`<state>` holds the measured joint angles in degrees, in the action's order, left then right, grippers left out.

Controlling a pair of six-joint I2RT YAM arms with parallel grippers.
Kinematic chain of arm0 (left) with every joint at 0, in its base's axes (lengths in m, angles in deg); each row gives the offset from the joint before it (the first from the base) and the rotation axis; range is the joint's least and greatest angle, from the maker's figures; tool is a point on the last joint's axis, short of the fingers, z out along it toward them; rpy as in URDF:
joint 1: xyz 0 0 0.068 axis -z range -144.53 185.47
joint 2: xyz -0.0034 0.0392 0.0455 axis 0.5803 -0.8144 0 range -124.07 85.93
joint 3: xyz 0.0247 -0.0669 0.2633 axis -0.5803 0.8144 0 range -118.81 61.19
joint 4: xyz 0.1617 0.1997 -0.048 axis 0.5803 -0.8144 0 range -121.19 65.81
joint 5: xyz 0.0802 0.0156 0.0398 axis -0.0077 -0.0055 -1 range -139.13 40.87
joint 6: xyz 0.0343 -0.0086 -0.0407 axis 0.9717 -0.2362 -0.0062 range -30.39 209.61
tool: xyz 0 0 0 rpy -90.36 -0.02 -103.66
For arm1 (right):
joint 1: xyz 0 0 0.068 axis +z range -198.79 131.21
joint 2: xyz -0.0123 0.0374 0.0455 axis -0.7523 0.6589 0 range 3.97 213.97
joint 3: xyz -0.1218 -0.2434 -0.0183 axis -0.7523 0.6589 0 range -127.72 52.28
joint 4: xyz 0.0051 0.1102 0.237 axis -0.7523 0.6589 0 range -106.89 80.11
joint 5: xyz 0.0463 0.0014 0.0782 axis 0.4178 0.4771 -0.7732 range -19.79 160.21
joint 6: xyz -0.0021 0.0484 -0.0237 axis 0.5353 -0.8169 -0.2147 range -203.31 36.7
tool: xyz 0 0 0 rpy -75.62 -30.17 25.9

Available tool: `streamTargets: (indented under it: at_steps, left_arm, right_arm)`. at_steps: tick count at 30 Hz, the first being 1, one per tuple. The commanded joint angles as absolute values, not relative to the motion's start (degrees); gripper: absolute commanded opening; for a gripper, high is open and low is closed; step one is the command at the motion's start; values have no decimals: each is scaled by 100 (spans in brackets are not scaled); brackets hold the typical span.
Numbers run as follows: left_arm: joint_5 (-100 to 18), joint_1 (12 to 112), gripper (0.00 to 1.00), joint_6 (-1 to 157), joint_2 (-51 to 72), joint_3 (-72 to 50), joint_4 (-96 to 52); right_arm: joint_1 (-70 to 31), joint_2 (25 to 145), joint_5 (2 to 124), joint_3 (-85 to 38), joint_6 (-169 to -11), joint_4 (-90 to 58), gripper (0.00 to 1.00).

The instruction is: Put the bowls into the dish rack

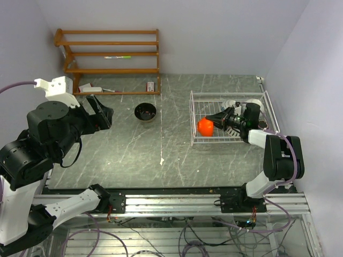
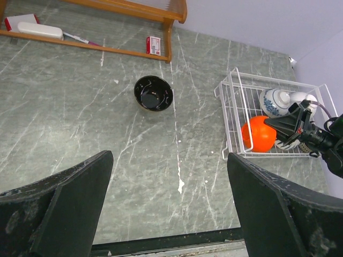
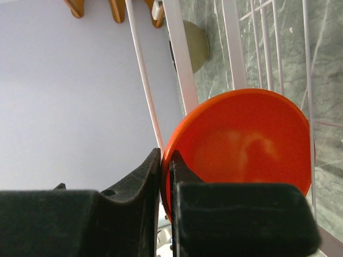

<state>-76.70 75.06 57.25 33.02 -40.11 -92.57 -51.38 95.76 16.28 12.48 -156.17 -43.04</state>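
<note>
The orange-red bowl [image 1: 203, 127] [image 2: 257, 135] [image 3: 252, 144] stands tilted on edge in the near left corner of the white wire dish rack [image 1: 192, 115] [image 2: 229, 110] [image 3: 179, 59]. My right gripper [image 1: 216, 119] [image 3: 166, 160] reaches into the rack and is shut on that bowl's rim. A blue-and-white bowl [image 2: 272, 101] and a white one [image 2: 304, 98] lie at the rack's far side. A dark bowl [image 1: 145, 112] [image 2: 153, 93] sits upright on the table, left of the rack. My left gripper [image 1: 102, 112] [image 2: 169, 203] hangs open and empty high over the table's left.
A brown wooden shelf unit [image 1: 110, 53] [image 2: 134, 8] stands at the back left with a small red-and-white box [image 1: 151, 86] [image 2: 153, 45] and white items at its foot. A white smear [image 1: 162, 160] [image 2: 180, 185] marks the grey table. Walls close in at back and right.
</note>
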Motion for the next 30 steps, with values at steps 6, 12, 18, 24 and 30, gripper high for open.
streamTargets:
  at_steps: [6,12,18,24,30]
  left_arm:
    - [-7659,7545,99,5814,3275,-3989,-9088]
    - [-7677,7538,99,5878,3225,-4028,-9123]
    - [-7686,7544,99,5919,3211,-4012,-9076]
    - [-7660,7542,99,5975,3160,-3980,-9004]
    - [-7608,7546,99,6033,3101,-3980,-8910]
  right_arm:
    - [-5125,9850,1863,1203,-15026,-3554,13]
    - [-5205,9860,2086,878,-14578,-2905,30]
    - [-5392,9751,2309,591,-14177,-2327,32]
    - [-5600,9556,2471,430,-13805,-1815,35]
    - [-5676,9443,2646,102,-13352,-1173,37]
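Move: The right hand holds the orange bowl by its rim, the bowl's middle about 4 cm back, 3 cm left and 4 cm below. The blue-and-white bowl stands some 6 cm ahead and 9 cm right, 6 cm lower; the white ribbed bowl about 5 cm back, 10 cm right, 7 cm down. From the left hand the orange bowl lies roughly 14 cm ahead, 36 cm right and 33 cm below. The right hand partly opens around the orange bowl's wall, shifting about 5 cm right and sinking 3 cm. ##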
